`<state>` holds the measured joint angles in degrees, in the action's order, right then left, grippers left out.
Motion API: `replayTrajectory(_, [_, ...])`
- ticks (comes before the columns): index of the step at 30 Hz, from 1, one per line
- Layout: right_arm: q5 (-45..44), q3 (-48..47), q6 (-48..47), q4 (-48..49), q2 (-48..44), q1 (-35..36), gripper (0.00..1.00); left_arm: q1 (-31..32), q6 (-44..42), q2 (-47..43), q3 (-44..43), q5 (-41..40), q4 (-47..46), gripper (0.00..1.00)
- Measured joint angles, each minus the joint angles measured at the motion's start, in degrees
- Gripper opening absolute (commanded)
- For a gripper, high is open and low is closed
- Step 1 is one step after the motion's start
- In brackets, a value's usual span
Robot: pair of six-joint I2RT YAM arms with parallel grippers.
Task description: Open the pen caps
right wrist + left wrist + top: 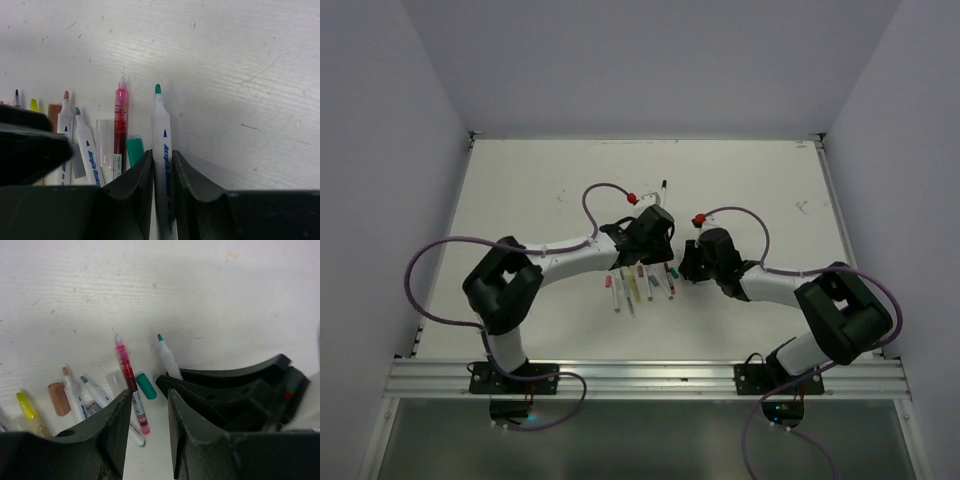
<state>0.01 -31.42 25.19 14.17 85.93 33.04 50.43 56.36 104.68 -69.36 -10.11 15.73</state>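
Observation:
My right gripper (162, 154) is shut on the white barrel of a green-tipped pen (161, 115); its tip is bare and it lies low over the table. The green pen cap (145, 385) lies loose on the table beside that pen, just ahead of my left gripper (150, 395). The left gripper is open and empty. A brown cap (59, 399) and a clear cap (105, 140) lie among the other uncapped pens. In the top view both grippers (658, 240) (682, 268) meet over the pen row (632, 287).
A red-ink pen (129, 375), a teal-tipped pen (86, 145), a brown-tipped pen (65, 120) and a yellow pen (27, 410) lie side by side to the left. A black pen (663, 188) lies apart, farther back. Raised rails edge the white table (520, 180).

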Motion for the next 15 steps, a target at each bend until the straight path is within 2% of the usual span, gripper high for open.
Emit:
replayTrajectory(1, [0.17,-0.02,-0.07,-0.04,0.00,0.00,0.26,-0.02,-0.11,-1.81,0.31,-1.09,0.15,0.39])
replayTrajectory(2, [0.39,-0.11,-0.11,-0.17,-0.04,0.00,0.31,-0.07,-0.20,-3.89,0.83,-2.10,0.26,0.39])
replayTrajectory(3, [0.68,-0.17,-0.13,-0.37,-0.09,0.00,0.34,-0.28,-0.28,-6.03,1.42,-2.97,0.46,0.44])
replayTrajectory(6, [1.01,-0.52,-0.24,-1.44,-0.55,0.02,0.36,-1.53,-0.70,-12.55,4.57,-5.09,0.57,0.45])
replayTrajectory(7, [0.98,-0.55,-0.31,-2.29,-0.94,0.00,0.36,-2.16,-0.96,-14.21,5.66,-5.68,0.63,0.50])
replayTrajectory(10, [0.96,-0.76,-0.37,-4.66,-2.49,0.00,0.37,-5.38,-1.92,-19.54,9.77,-8.09,1.79,0.53])
replayTrajectory(15, [-0.72,-4.09,-0.24,-9.01,-5.38,0.00,0.54,-10.88,-4.98,-27.96,16.11,-12.79,4.61,0.74])
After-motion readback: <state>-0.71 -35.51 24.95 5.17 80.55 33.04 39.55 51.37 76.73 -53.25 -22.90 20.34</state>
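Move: The right hand still has the uncapped green marker between its fingers, almost at the table. Its teal cap lies about 2 cm to the left and 1 cm ahead, the red pen some 3 cm left and 1 cm ahead. The left hand is empty, with that cap some 4 cm below, 1 cm back and 1 cm right of it; the last black-capped marker lies roughly 19 cm ahead, 1 cm left and 4 cm below. The right fingers open and let go of the green marker beside its cap; that hand eases back slightly, then lifts about 3 cm clear. The empty left hand climbs first, then sweeps left away from the cap and the right hand, some 15 cm left and 7 cm up in all, opening wider while its fingers swing forward and counter-clockwise. ##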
